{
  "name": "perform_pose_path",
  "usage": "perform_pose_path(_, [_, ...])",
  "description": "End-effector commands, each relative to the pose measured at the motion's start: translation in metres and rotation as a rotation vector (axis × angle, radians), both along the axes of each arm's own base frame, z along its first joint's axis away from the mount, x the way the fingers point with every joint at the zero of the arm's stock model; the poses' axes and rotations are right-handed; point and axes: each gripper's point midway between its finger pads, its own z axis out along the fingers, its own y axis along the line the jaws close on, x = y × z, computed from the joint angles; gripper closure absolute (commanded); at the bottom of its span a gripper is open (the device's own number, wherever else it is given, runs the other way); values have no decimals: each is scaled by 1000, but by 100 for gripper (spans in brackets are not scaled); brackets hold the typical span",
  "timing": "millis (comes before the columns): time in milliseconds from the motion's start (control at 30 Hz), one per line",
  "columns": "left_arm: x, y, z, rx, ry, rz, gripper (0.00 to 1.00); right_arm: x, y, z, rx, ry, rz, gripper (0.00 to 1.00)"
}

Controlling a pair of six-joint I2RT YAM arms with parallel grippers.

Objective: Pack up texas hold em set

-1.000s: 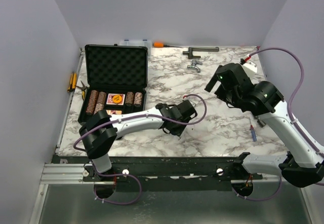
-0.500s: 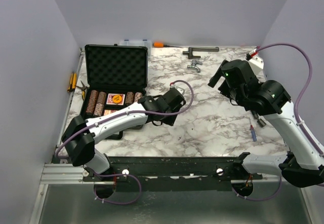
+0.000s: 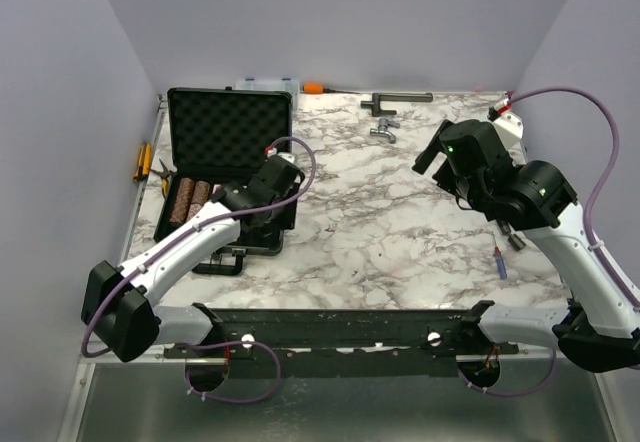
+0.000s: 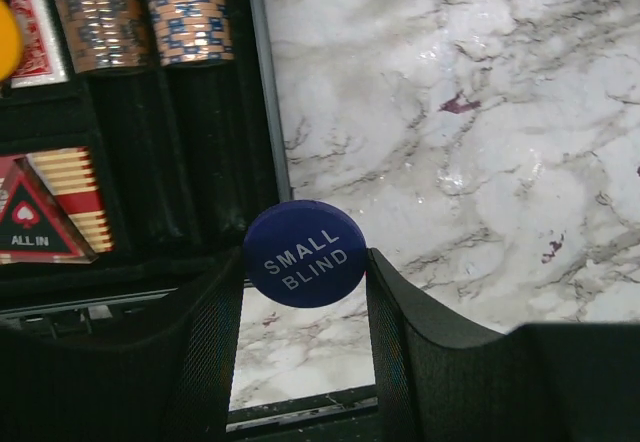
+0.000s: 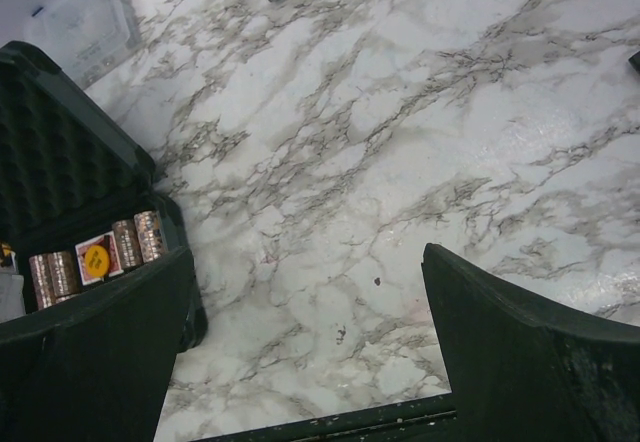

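Observation:
The black case [image 3: 229, 130] lies open at the table's left, foam lid up, brown chip stacks [image 3: 190, 200] in its tray. My left gripper [image 3: 268, 207] hangs over the case's right edge, shut on a round blue token marked SMALL BLIND [image 4: 305, 253]. In the left wrist view the chip stacks [image 4: 140, 12], a red card deck [image 4: 28, 17] and a triangular ALL IN token [image 4: 30, 224] sit in the tray. My right gripper [image 3: 432, 157] is open and empty above the marble at right; its wrist view shows the case [image 5: 70, 177] at far left.
A clear plastic organiser box [image 3: 266, 86] and an orange-handled tool [image 3: 314, 88] lie behind the case. Metal fittings [image 3: 383, 128] lie at the back middle. Yellow-handled pliers [image 3: 143, 162] lie left of the case. A small blue and red item [image 3: 499, 262] lies at right.
My left arm has swung left from the table's middle to the case's right edge. The right arm has shifted slightly right and back.

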Motion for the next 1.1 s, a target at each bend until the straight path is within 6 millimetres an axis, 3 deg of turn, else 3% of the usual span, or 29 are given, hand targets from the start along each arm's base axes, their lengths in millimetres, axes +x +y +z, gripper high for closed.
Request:
perform_pose_path(0, [2, 34, -2, 14, 9, 57, 66, 0, -2, -3, -8, -4, -10, 1])
perform_pose_path(300, [17, 96, -11, -1, 40, 260, 66, 0, 3, -8, 6, 10, 4, 1])
perform_pose_path(567, [25, 139, -35, 8, 113, 415, 66, -2, 5, -13, 7, 23, 14, 0])
perform_pose_path(867, [25, 163, -60, 20, 172, 475, 66, -2, 4, -15, 2, 28, 12, 0])
perform_pose_path(1067, [30, 164, -68, 9, 198, 483, 66, -1, 7, -17, 5, 32, 17, 0])
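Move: The blue Small Blind button is already in the left gripper, by the right side of the case. The front card box with the All In triangle lies about 17 cm to the gripper's left, 3 cm ahead and 11 cm below. The yellow Big Blind button is some 8 cm beyond that box and 3 cm to its right; the right-hand chip stacks are about 10 cm ahead of the gripper and 7 cm left. From the right gripper the box is roughly 52 cm left, 2 cm ahead, 30 cm down. Bring the left gripper left across the open case for about 17 cm, past the empty chip slots to the front card box, turning some 30 degrees counter-clockwise on the way. Sink about 6 cm, mostly in the second half, tipping the fingers to point more steeply down. Keep the Small Blind button pinched throughout. ##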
